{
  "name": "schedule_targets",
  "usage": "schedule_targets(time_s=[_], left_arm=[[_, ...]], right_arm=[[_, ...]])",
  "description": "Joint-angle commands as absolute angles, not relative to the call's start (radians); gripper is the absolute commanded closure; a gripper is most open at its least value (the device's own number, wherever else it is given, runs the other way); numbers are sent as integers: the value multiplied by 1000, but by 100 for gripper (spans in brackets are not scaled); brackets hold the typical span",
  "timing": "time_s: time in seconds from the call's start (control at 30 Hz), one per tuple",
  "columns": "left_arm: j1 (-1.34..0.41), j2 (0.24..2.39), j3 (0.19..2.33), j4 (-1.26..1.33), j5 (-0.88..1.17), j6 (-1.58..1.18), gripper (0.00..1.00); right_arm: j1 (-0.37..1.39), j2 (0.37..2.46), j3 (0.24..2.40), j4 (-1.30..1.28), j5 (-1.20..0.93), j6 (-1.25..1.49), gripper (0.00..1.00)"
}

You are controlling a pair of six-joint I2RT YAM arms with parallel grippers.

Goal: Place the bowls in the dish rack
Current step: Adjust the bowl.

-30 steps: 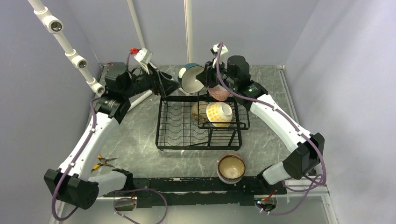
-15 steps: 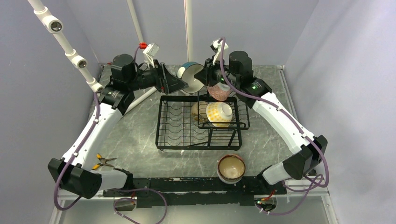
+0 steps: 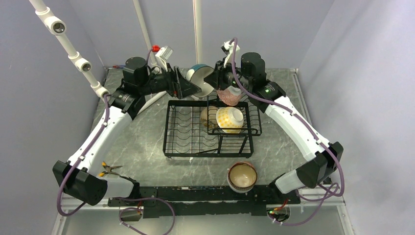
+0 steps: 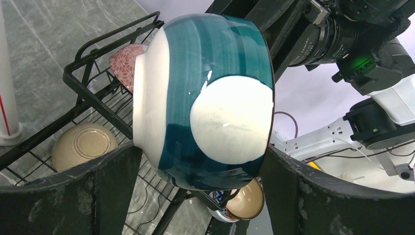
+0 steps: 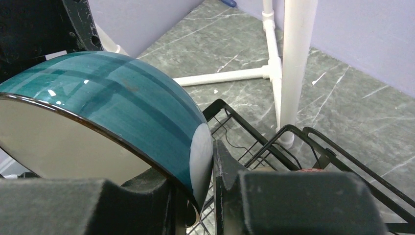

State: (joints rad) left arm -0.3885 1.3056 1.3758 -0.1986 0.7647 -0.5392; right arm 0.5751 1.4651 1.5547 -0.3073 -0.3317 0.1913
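Observation:
My right gripper [image 3: 214, 82] is shut on the rim of a teal-and-white bowl [image 3: 199, 81], holding it on edge in the air behind the black dish rack [image 3: 166, 128]. The right wrist view shows the rim pinched between the pads of my right gripper [image 5: 213, 161]. My left gripper [image 3: 192, 88] is open, its fingers [image 4: 110, 188] straddling the bowl [image 4: 205, 98] from foot to rim. A yellow-dotted bowl [image 3: 230, 119] and a pink-patterned bowl [image 3: 228, 97] lie in the raised basket. A cream bowl [image 3: 206, 116] rests on the lower tray.
A stack of bowls [image 3: 242, 176], brown-rimmed cream on top, stands near the front edge. Yellow-handled pliers [image 3: 108, 170] lie at the front left. A white pipe frame [image 3: 78, 61] runs along the left and back, with a post [image 5: 296, 63] close behind the rack.
My left arm has moved a little to the right, bringing its open fingers around the teal bowl. The right gripper and the bowl have shifted only slightly.

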Motion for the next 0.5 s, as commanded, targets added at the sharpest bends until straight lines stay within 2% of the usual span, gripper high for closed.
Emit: schedule_targets(time_s=[0.0, 0.13, 0.3, 0.43, 0.47], left_arm=[[-396, 1288, 1393, -84, 722, -529, 8], [-396, 1288, 1430, -136, 679, -500, 11], [-397, 1298, 1449, -131, 717, -504, 23], [-397, 1302, 1461, -154, 738, -502, 53], [-397, 1303, 1463, -159, 743, -506, 54]], right_arm=[[584, 1452, 1625, -256, -423, 211, 100], [585, 1459, 1630, -273, -432, 205, 100], [585, 1468, 1642, -289, -447, 204, 100], [584, 1467, 1644, -292, -432, 202, 100], [584, 1466, 1648, -294, -429, 201, 100]])
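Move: From the left gripper, the teal bowl's middle is about 3 cm ahead, 2 cm to the right and 1 cm above; the right gripper already pinches its rim, with that middle some 4 cm to its left, level fore and aft and 2 cm above. On the rack's upper tier, roughly 16 cm below the left gripper, the red bowl sits about 12 cm right and 2 cm ahead, with the yellow bowl 9 cm nearer the base than it. Close the left gripper's wide-open fingers by about a quarter around the teal bowl, base on one side and rim on the other, while lifting the hand some 1.5 cm and easing it slightly forward. Keep the right gripper's pinch on the rim and draw that hand about 1 cm back and left, sinking a little, to bring the bowl in between the left fingers. ##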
